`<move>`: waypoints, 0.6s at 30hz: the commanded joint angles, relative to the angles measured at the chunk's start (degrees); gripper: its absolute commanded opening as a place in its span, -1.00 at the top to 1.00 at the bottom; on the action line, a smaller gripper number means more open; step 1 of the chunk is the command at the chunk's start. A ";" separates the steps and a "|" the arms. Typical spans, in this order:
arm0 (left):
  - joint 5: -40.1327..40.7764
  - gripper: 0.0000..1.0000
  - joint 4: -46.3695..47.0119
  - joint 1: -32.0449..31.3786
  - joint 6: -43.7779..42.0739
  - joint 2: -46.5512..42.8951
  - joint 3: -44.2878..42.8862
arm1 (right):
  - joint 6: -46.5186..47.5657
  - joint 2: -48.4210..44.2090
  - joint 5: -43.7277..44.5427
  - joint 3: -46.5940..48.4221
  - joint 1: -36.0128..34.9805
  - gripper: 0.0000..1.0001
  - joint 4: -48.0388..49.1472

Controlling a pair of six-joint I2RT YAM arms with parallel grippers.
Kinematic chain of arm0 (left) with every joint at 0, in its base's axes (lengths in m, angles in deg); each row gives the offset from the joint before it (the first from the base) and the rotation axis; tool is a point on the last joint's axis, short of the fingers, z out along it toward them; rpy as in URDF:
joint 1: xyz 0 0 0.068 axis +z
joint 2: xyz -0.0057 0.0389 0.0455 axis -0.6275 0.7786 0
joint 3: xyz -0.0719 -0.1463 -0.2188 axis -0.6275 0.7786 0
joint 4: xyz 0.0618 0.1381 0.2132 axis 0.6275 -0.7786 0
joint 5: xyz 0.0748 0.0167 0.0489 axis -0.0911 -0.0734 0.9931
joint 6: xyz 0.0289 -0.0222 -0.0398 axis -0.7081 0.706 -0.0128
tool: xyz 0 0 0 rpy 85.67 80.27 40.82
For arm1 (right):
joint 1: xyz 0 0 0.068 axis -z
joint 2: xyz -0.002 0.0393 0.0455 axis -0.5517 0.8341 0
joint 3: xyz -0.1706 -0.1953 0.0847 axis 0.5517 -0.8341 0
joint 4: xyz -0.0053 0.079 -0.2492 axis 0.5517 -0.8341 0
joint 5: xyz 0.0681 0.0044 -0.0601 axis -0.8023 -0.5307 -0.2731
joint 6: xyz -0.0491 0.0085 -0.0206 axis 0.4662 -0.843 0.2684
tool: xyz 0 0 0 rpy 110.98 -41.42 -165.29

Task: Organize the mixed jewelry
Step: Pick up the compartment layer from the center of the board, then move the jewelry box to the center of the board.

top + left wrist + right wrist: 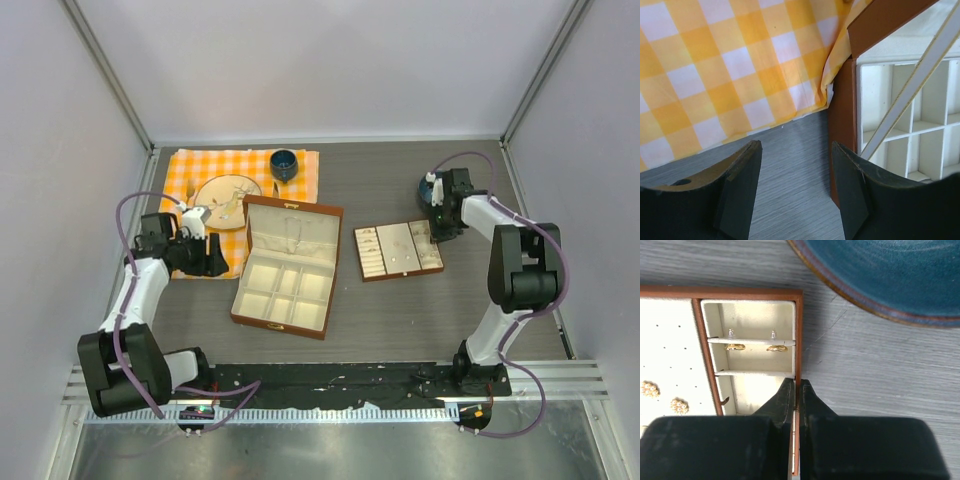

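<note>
A flat brown jewelry tray (398, 250) with cream compartments lies right of the open brown jewelry box (285, 265). My right gripper (796, 382) is shut on the tray's right wall, one finger inside and one outside. In the end compartment two small gold pieces (735, 346) hang on a bar. Two pearl-cluster pieces (679, 405) are pinned to the perforated panel beside it. My left gripper (795, 145) is open and empty just above the table, between the checked cloth (725, 65) and the box's left wall (842, 120).
The orange checked cloth (240, 180) at the back left carries a plate (226, 197) and a dark blue cup (284, 163). A blue bowl (890, 275) sits close beyond the tray's right end. Grey walls enclose the table.
</note>
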 commanded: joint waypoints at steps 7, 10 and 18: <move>6.22 -0.17 -0.35 -2.41 -4.92 4.46 -2.06 | 0.16 -5.88 -8.33 10.15 0.05 0.99 -9.91; 8.70 -0.17 -1.05 -4.34 -7.38 4.38 -1.80 | 0.59 -6.93 -8.77 11.47 0.13 0.99 -11.15; 17.05 -0.17 -2.55 -14.88 -10.37 4.90 -0.31 | 0.86 -8.43 -9.74 15.34 1.01 0.99 -13.78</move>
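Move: On the right wall of the compartment layer, near its middle, the right fingers are already shut; the layer's middle lies about 10 cm left and 2 cm back of them. The base of the open jewelry box is roughly 38 cm left and 12 cm back, the blue bowl some 13 cm ahead and 4 cm right. From the left hand, the box base lies about 16 cm right, 4 cm back and 6 cm lower; the plate is some 19 cm straight ahead. Lifting nearly straight up by about 7.5 cm, the right hand keeps its pinch on the layer's right wall and drifts about 2 cm left as its left side rolls up slightly. The left hand, fingers still open, sinks some 3.5 cm beside the jewelry box's left wall and swings about 10 degrees clockwise towards it, its left side rising. ##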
